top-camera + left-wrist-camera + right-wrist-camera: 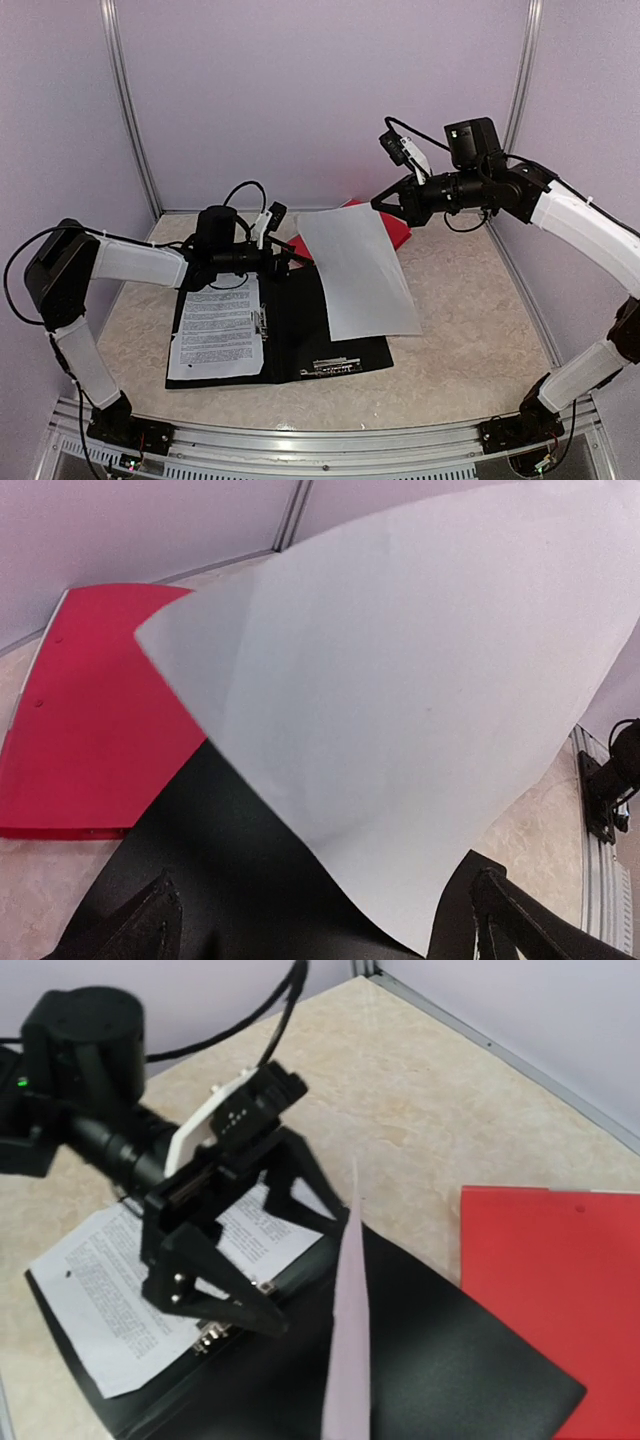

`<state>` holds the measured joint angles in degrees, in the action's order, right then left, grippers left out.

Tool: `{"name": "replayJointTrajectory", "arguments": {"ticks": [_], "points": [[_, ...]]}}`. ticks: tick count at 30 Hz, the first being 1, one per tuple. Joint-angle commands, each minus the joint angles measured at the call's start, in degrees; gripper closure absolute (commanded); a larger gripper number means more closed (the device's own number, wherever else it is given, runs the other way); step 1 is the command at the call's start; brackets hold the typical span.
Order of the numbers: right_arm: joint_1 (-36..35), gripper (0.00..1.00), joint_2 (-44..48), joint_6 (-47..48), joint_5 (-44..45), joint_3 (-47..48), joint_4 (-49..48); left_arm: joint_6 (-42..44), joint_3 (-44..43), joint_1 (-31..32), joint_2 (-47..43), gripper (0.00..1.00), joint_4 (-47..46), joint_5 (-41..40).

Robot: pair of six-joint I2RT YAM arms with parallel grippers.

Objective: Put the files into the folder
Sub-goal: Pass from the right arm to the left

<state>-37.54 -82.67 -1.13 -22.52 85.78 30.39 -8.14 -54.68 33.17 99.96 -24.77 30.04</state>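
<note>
A black folder (320,345) lies open on the table. A printed sheet (218,330) rests on its left half under the clip. A blank white sheet (360,270) hangs tilted over the right half, and my right gripper (384,207) is shut on its far corner. In the right wrist view this sheet (350,1340) shows edge-on, running down out of the frame. My left gripper (295,256) stands open low over the folder's spine, beside the sheet's left edge. From the left wrist the blank sheet (400,700) fills the view above the open fingers (150,920).
A red folder (398,228) lies flat behind the black one, partly under the blank sheet, also seen as red folder (100,710) and red folder (550,1280). Walls and frame posts close in the table on three sides.
</note>
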Motion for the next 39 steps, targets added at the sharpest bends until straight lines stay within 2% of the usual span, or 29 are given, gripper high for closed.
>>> {"name": "replayJointTrajectory", "arguments": {"ticks": [1,4,8,11,18,25,30,35,39], "points": [[-0.4,1.0,1.8,-0.4,-1.9,0.1,2.5,2.7,-4.7,-1.0,2.9,0.06,-5.3,10.0],[-0.5,1.0,2.2,0.0,-1.9,0.2,2.9,2.3,-7.5,-1.9,4.7,0.08,-5.1,14.0],[-0.4,1.0,1.9,0.4,-1.6,0.3,3.2,-0.5,-9.6,-3.1,7.5,0.15,-9.3,20.0],[-0.4,1.0,1.4,0.4,-1.4,0.7,3.7,1.0,-12.3,-3.1,9.3,0.2,-7.0,21.1],[-0.4,1.0,1.6,0.5,-0.8,1.8,4.5,0.1,-15.9,-3.5,13.2,0.14,-6.5,20.9],[-0.5,1.0,1.9,0.5,0.9,3.3,5.6,-0.3,-16.8,-4.2,15.4,0.14,-7.4,22.3],[-0.4,1.0,2.0,0.5,1.1,3.6,5.7,-0.7,-18.6,-4.0,16.9,0.15,-7.9,26.3],[-0.3,1.0,1.8,0.5,2.1,3.5,5.9,-0.6,-20.3,-3.2,17.9,0.26,-8.2,30.2],[-0.3,1.0,1.6,0.5,2.4,3.4,5.7,-0.7,-21.0,-2.3,18.5,0.46,-8.2,31.1]]}}
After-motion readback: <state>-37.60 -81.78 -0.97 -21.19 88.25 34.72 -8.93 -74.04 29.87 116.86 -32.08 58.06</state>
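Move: The left hand, empty and open, has the near-left edge of the hanging sheet about 5 cm to its right, 2 cm ahead and 4 cm up. The red folder lies some 21 cm ahead and 14 cm right, the black folder's empty half about 6 cm back and 7 cm right, and the printed pages 7 cm back and 18 cm left, all roughly 16 cm below. From the right hand, which already holds the sheet's upper corner, that edge is about 10 cm left, 7 cm ahead and 14 cm down. Rightward and upward, the left hand closes in on the sheet's free edge, ending some 5 cm farther right and 3 cm higher after a rise, a dip and a second small rise. It swings about 25 degrees clockwise with its tips lifting a little, and brings the edge between its fingers, which begin to close. The right hand keeps its pinch on the corner, almost still. ##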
